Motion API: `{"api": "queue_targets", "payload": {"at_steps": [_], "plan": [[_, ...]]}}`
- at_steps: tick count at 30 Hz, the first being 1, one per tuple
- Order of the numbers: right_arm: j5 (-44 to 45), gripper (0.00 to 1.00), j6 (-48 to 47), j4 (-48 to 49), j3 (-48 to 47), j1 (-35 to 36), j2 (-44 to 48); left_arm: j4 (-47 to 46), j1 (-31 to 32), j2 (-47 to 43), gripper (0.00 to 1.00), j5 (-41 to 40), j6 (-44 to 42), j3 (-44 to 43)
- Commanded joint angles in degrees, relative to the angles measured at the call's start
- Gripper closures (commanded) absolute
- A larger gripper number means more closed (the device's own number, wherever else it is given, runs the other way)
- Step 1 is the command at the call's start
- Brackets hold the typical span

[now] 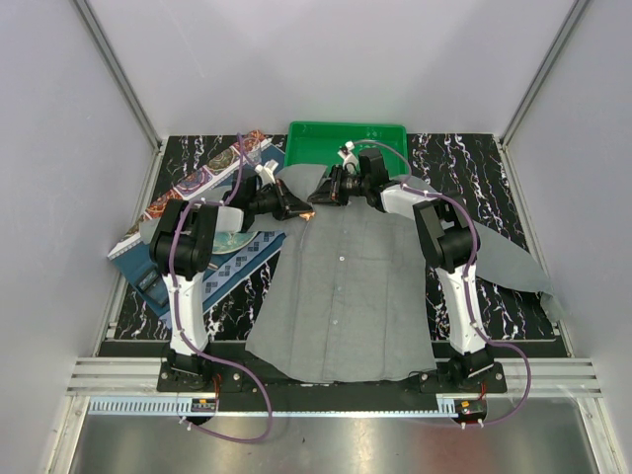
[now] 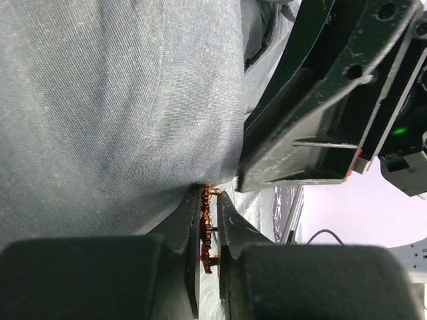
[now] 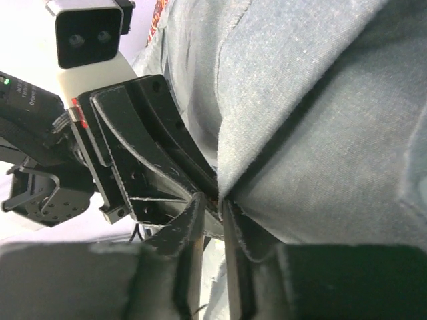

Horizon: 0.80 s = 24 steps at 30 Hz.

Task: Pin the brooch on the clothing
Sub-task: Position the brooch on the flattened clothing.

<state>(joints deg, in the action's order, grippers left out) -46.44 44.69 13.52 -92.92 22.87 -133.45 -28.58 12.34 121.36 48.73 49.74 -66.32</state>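
The grey shirt (image 1: pixel 346 286) lies flat on the table, collar at the far end. Both grippers meet at its collar edge. My left gripper (image 1: pixel 304 209) is shut on the tiny red-orange brooch (image 2: pixel 208 227), which stands edge-on between its jaws against the cloth (image 2: pixel 113 113). My right gripper (image 1: pixel 324 194) comes in from the opposite side; its black fingers (image 2: pixel 313 127) sit just above the brooch. In the right wrist view its jaws (image 3: pixel 213 213) are nearly closed on the shirt's folded edge (image 3: pixel 230 167), with a speck of the brooch (image 3: pixel 215 197) at the tips.
A green tray (image 1: pixel 346 143) stands just behind the collar. A dark blue patterned placemat (image 1: pixel 227 262) with a plate (image 1: pixel 237 239) lies at the left under the left arm. The shirt's right sleeve (image 1: pixel 513 262) spreads over the black marbled tabletop (image 1: pixel 464 163).
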Motion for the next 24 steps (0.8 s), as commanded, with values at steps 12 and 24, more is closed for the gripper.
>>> {"api": "queue_targets", "payload": {"at_steps": [12,24], "plan": [[-4.36,0.50,-11.62,-9.90,-4.10,-4.33,7.06,-2.01,0.14,1.42,1.00,1.81,-0.96,-3.37],[-13.50,0.49,-16.65,-18.88,-10.52,-3.98,0.30,-4.46,0.05,2.04,1.00,3.74,0.45,-3.37]]}}
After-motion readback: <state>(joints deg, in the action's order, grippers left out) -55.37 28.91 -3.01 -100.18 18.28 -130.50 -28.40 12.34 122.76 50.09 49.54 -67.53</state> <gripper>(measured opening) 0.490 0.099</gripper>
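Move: Between the left hand's fingers the brooch is already pinched, right at the hand point, with the cloth fold about 1 cm ahead. The brooch lies roughly 3 cm back, 2 cm left and 1 cm below the right hand, whose parting fingertips are still at the fold. From the right hand, a shirt button lies about 13 cm back, 5 right and 6 below; the green tray some 17 cm ahead, 6 right and 6 below. Opening from nearly shut to about half wide, the right hand lets go of the cloth fold and backs away from the brooch, up and to its right, about 4 cm each way. It swings a little forward and then back again, while the wrist tilts up slightly and turns nearly 10 degrees counter-clockwise. The left hand stays put, keeping its pinch on the brooch. ##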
